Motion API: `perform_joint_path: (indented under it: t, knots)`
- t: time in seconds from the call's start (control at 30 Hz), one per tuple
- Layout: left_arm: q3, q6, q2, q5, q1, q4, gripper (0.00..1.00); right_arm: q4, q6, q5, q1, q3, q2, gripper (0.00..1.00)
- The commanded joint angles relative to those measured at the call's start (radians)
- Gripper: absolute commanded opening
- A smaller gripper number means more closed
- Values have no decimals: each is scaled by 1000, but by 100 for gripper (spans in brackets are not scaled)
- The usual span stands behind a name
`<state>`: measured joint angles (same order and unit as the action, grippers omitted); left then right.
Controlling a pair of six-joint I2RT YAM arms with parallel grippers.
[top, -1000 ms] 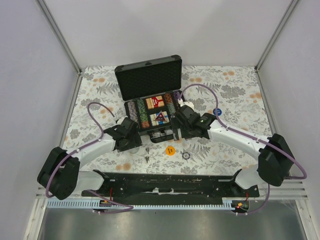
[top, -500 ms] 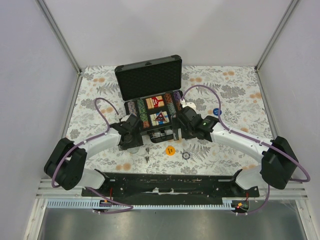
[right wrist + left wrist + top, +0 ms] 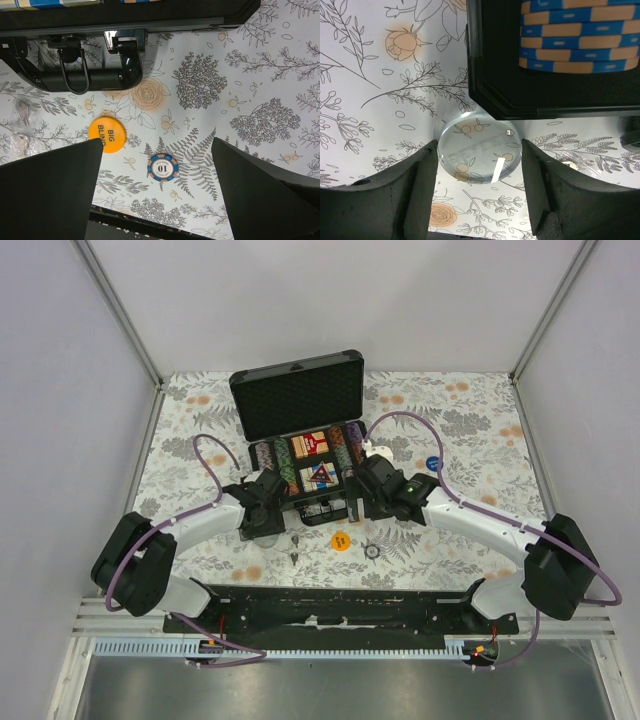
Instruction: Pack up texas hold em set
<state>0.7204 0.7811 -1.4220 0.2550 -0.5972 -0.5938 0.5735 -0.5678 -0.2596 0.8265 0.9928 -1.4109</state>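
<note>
The black case (image 3: 300, 472) of the texas hold em set lies open on the floral table, lid (image 3: 297, 395) up, with chip rows and card decks inside. My left gripper (image 3: 269, 523) hovers at the case's front left corner (image 3: 490, 75). It is closed, its fingertips (image 3: 431, 160) on either side of a clear round button (image 3: 480, 147) lying flat on the table. My right gripper (image 3: 358, 508) is wide open in front of the case handle (image 3: 75, 75), above a blue "10" chip (image 3: 163, 167) and beside an orange BIG BLIND button (image 3: 109, 134).
Small keys (image 3: 294, 555) lie on the table near the left gripper. A blue round piece (image 3: 433, 464) sits to the right of the case. The orange button (image 3: 341, 540) and the loose chip (image 3: 372, 551) lie between the arms. Grey walls enclose the table.
The left arm has turned slightly and its jaws have narrowed around the clear button. The right gripper stayed in place, still wide open.
</note>
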Motion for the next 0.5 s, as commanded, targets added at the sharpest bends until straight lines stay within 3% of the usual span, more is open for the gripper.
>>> perform_joint_path:
  t: [0.0, 0.47]
  knots:
    - [20, 0, 30, -19, -10, -57, 56, -29, -7, -7, -4, -14, 39, 98]
    - [152, -9, 173, -26, -10, -87, 54, -18, -21, -30, -6, -16, 66, 98]
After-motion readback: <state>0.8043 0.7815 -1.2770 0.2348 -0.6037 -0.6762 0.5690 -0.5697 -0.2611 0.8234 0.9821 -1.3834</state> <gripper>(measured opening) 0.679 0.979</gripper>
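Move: The left fingers already hold the clear dealer button flat on the table by its rim. The open poker case it goes to has its middle about 16 cm ahead and 11 cm to the right, roughly 2 cm higher. The triangle button inside is some 14 cm ahead and 13 cm right; the case handle is 5 cm ahead and 14 cm right, the big blind button 18 cm right and 2 cm back. From the right hand, the case's middle is about 14 cm ahead, 11 cm left and 7 cm below. Still gripping the clear dealer button across its rim, the left hand lifts it off the table, easing back barely a centimetre at first. It then climbs quickly by about 5 cm with a small drift forward and to the right, towards the case, tilting up some 5 to 10 degrees while the fingers keep their hold. ##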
